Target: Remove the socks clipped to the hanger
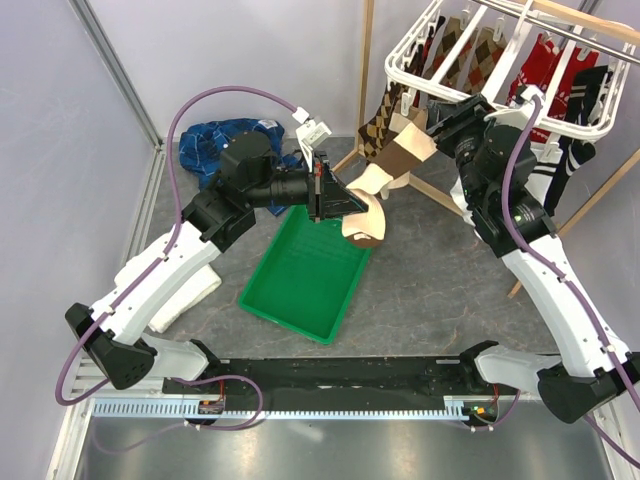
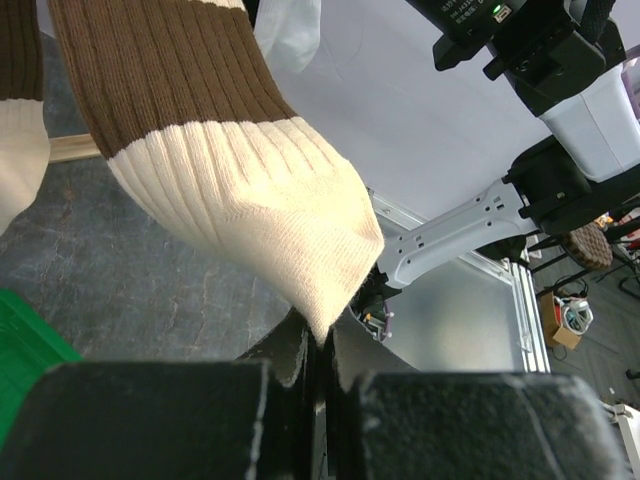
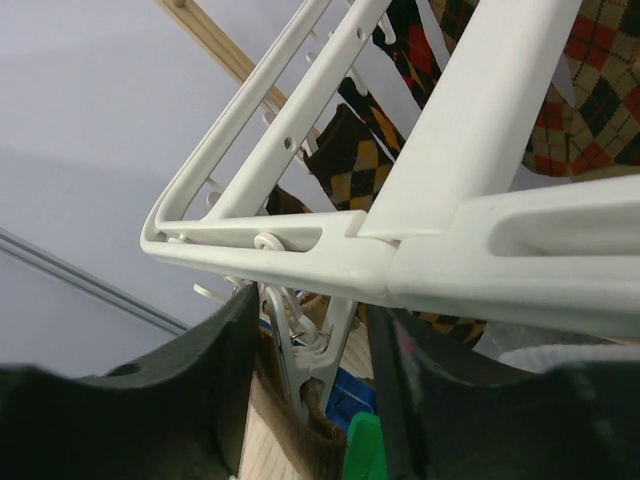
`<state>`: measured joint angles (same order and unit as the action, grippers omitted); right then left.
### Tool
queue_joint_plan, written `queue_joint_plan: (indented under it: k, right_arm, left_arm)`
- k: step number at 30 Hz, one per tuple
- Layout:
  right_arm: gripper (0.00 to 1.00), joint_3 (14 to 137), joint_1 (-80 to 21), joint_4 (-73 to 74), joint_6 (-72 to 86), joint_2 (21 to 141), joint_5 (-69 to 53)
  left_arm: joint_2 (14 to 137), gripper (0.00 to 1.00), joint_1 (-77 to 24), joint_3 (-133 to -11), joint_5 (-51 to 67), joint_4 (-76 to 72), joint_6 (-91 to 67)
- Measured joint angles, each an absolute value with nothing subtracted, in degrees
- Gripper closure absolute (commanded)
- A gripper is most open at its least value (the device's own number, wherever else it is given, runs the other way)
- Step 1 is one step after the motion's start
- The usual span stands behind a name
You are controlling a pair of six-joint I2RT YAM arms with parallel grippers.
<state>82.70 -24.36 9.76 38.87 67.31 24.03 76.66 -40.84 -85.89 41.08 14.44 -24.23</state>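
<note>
A tan-and-brown sock [image 1: 385, 175] stretches from the white grid hanger [image 1: 400, 62] down toward my left gripper [image 1: 330, 195]. That gripper [image 2: 320, 345] is shut on the sock's cream middle [image 2: 230, 170]. The sock's brown cuff [image 3: 300, 430] is pinched in a white clip [image 3: 315, 355] under the hanger's corner [image 3: 330, 255]. My right gripper [image 3: 310, 310] straddles this clip with one finger on each side and narrow gaps showing. Argyle socks [image 1: 480, 50], red ones [image 1: 540, 65] and black ones [image 1: 585, 95] hang from other clips.
A green tray [image 1: 300, 290] lies on the table below the stretched sock. A blue cloth [image 1: 215, 140] sits at the back left. Wooden stand poles [image 1: 365, 60] carry the hanger. A white pad [image 1: 190, 295] lies under the left arm.
</note>
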Motion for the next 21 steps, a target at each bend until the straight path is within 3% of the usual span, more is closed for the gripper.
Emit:
queue_joint_plan:
  k: [3,8,10,14,17,20,21]
  right_arm:
    - [0.57,81.52,-23.97,8.34,39.31,66.98,24.10]
    - [0.41,79.29,-23.35,5.58,40.05,65.89,23.24]
    - [0.41,78.85,-22.98,4.60,40.14,65.65,22.24]
    - [0.54,77.84,-22.57,3.31,40.75,65.08,20.99]
    - [0.82,76.60,-22.11,2.11,41.60,64.45,20.45]
    - [1.00,76.29,-21.54,0.80,42.61,64.34,19.31]
    - [1.00,76.29,-21.45,0.62,42.68,64.34,18.94]
  left_arm:
    - [76.66,0.98,-40.84,-85.86,41.10,14.44,-24.23]
    - [76.64,0.98,-40.69,-85.65,41.12,14.39,-24.23]
    - [76.64,0.98,-40.53,-85.32,41.12,14.35,-24.23]
    - [76.64,0.98,-40.16,-84.75,41.12,14.39,-24.23]
    - [76.64,0.98,-39.86,-84.55,41.15,14.31,-24.21]
    - [76.64,0.98,-39.68,-84.03,41.15,14.20,-24.21]
    - [76.64,0.98,-39.62,-83.83,41.15,14.22,-24.23]
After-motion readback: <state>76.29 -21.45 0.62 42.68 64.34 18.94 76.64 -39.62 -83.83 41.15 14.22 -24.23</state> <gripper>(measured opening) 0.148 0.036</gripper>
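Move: The clip of the sock being pulled already sits between the right hand's parted fingers, about 1 cm ahead and 1 cm left. The hanger rail passes some 4 cm above and 2 cm ahead of this hand; the second brown-and-cream sock hangs roughly 5 cm left, 2 cm ahead and 10 cm lower. From the left hand, which grips the stretched sock's toe end, the clip lies around 16 cm ahead, 14 cm right and 6 cm higher. The right fingers close from about half open and pinch the clip's legs to open its jaws; the hand stays under the rail, easing up barely 1 cm with its fingertips tipping up some 5 degrees. The left hand keeps its tight hold on the sock and sinks about 1.5 cm, drifting slightly forward. ##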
